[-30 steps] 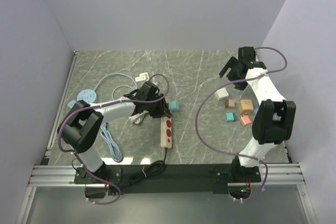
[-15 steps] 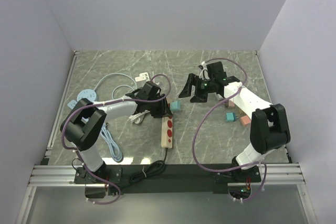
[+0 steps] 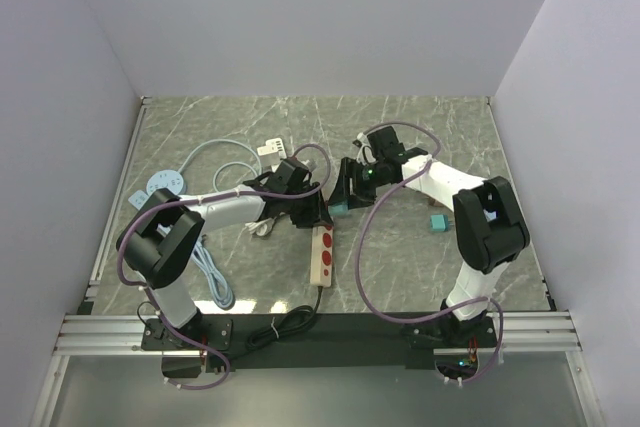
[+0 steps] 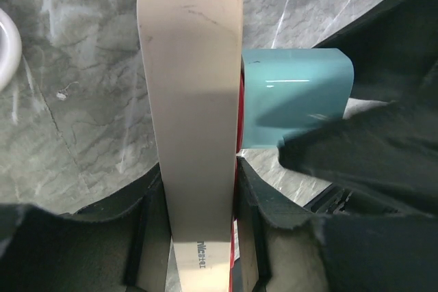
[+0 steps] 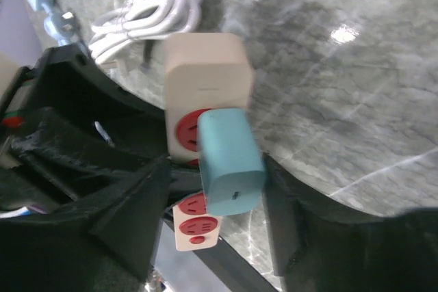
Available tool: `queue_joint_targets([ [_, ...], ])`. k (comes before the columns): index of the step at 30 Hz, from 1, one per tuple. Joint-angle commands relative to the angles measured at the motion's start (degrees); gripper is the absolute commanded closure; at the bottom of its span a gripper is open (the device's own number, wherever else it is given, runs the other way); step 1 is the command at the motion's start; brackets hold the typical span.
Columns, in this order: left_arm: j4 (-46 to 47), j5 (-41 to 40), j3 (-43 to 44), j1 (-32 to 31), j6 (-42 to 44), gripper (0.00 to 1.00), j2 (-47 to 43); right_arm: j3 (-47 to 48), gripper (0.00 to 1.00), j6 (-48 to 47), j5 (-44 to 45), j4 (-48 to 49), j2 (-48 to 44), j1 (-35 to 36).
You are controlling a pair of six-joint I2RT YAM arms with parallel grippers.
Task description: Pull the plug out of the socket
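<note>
A cream socket strip [image 3: 321, 252] with red outlets lies near the middle of the table. My left gripper [image 3: 308, 212] is shut on its far end; in the left wrist view the strip [image 4: 195, 100] sits clamped between the pads [image 4: 270, 203]. A teal plug [image 3: 338, 206] is seated in the outlet at that end and stands out from the strip [image 5: 205, 80]. My right gripper [image 3: 343, 195] straddles the plug [image 5: 231, 162]. Its right finger [image 5: 294, 217] lies against the plug's side, and a gap still shows at the left finger [image 5: 137, 203].
A white coiled cable [image 3: 262, 225] lies just left of the strip, a blue cable [image 3: 210, 272] further left. A light blue disc [image 3: 163, 182] and a white adapter [image 3: 270, 148] sit at the back left. A teal block [image 3: 438, 221] is on the right. The strip's black cord [image 3: 290, 319] runs toward the bases.
My right arm has swung from the back right across to the plug, and its jaws have narrowed around it. The left gripper has kept its hold on the strip.
</note>
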Motion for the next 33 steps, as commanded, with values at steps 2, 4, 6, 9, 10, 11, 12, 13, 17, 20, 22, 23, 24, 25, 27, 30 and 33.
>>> queue_joint_targets([
  [2, 2.2, 1.6, 3.0, -0.4, 0.1, 0.99, -3.2, 2.1, 0.51, -0.2, -1.7, -0.4, 1.2, 0.7],
  [4, 2.1, 1.5, 3.0, -0.4, 0.1, 0.99, -3.3, 2.0, 0.52, -0.4, -2.3, -0.7, 1.6, 1.4],
  [6, 2.2, 1.4, 2.8, -0.4, 0.1, 0.99, -3.4, 1.4, 0.55, -0.5, -2.7, -1.0, 1.8, 2.0],
  [9, 2.4, 1.4, 2.7, -0.3, 0.0, 0.99, -3.2, 0.3, 0.81, -0.5, -3.6, -0.7, 2.1, 2.7],
  [10, 2.5, 1.5, 2.7, -0.4, 0.0, 0.99, -3.2, 0.3, 0.89, -0.5, -3.6, -0.7, 2.4, 2.7],
  [11, 2.4, 1.3, 2.7, -0.4, 0.1, 0.99, -3.1, 0.0, 0.97, -0.5, -4.0, -0.9, 2.5, 2.8],
  [12, 2.4, 1.3, 2.7, -0.4, 0.1, 0.99, -3.2, 0.1, 1.0, -0.6, -4.2, -1.3, 2.6, 2.8],
  [13, 2.2, 1.5, 2.6, -0.4, 0.1, 0.99, -2.9, 0.2, 1.0, -1.5, -4.3, -1.8, 2.5, 2.8],
  [17, 2.5, 1.3, 1.2, -0.4, 0.2, 0.99, -3.0, 4.1, 1.0, -6.7, -3.5, -8.1, 2.3, 1.7],
  [20, 3.1, 1.3, -0.4, -0.4, 0.0, 0.99, -3.3, 7.8, 1.0, -10.9, -5.1, -14.5, 2.7, -2.6],
  [22, 3.4, 1.3, -1.3, -0.4, -0.2, 0.99, -3.8, 9.3, 1.0, -11.8, -6.5, -15.4, 3.0, -6.6],
  [23, 3.7, 1.3, -1.9, -0.4, -0.3, 0.99, -3.9, 9.7, 1.0, -11.4, -6.6, -14.8, 2.9, -8.0],
  [24, 3.8, 1.3, -2.4, -0.4, -0.4, 0.99, -4.1, 9.5, 1.0, -10.9, -7.3, -13.7, 2.0, -8.8],
  [25, 3.9, 1.2, -2.5, -0.4, -0.6, 0.99, -4.1, 8.9, 1.0, -9.5, -7.3, -12.4, 1.3, -9.5],
  [27, 4.1, 1.1, -2.9, -0.4, -0.7, 0.99, -4.3, 5.8, 1.0, -5.8, -6.3, -7.2, -1.2, -8.9],
  [30, 4.1, 1.1, -1.9, -0.3, -0.8, 0.99, -3.8, -4.0, 1.0, 3.2, -1.2, 5.9, -7.9, -4.8],
  [33, 3.7, 1.3, 0.1, -0.3, -0.8, 0.99, -3.0, -14.4, 1.0, 9.5, 7.0, 17.5, -14.6, 1.2],
])
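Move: The teal plug sits in the far socket of the beige power strip, practically between the right hand's open fingers, about 1 cm left and 1 cm below the hand point. The strip's middle lies some 9 cm back and 5 cm left of that hand, 3 cm lower; the white cord bundle is roughly 19 cm left and 4 cm back, down on the table. From the left hand, already pinching the strip, the plug lies about 4 cm ahead, 4 cm right and 2 cm up. The right fingers close on the teal plug and pinch it from both sides as the hand settles about 1 cm lower, then it tugs right and up, away from the strip's socket face, roughly 3 cm each way, before easing back towards its base. The left hand keeps its grip on the strip and gets drawn along some 2 cm right and up, tilting slightly, then sinks a little. ##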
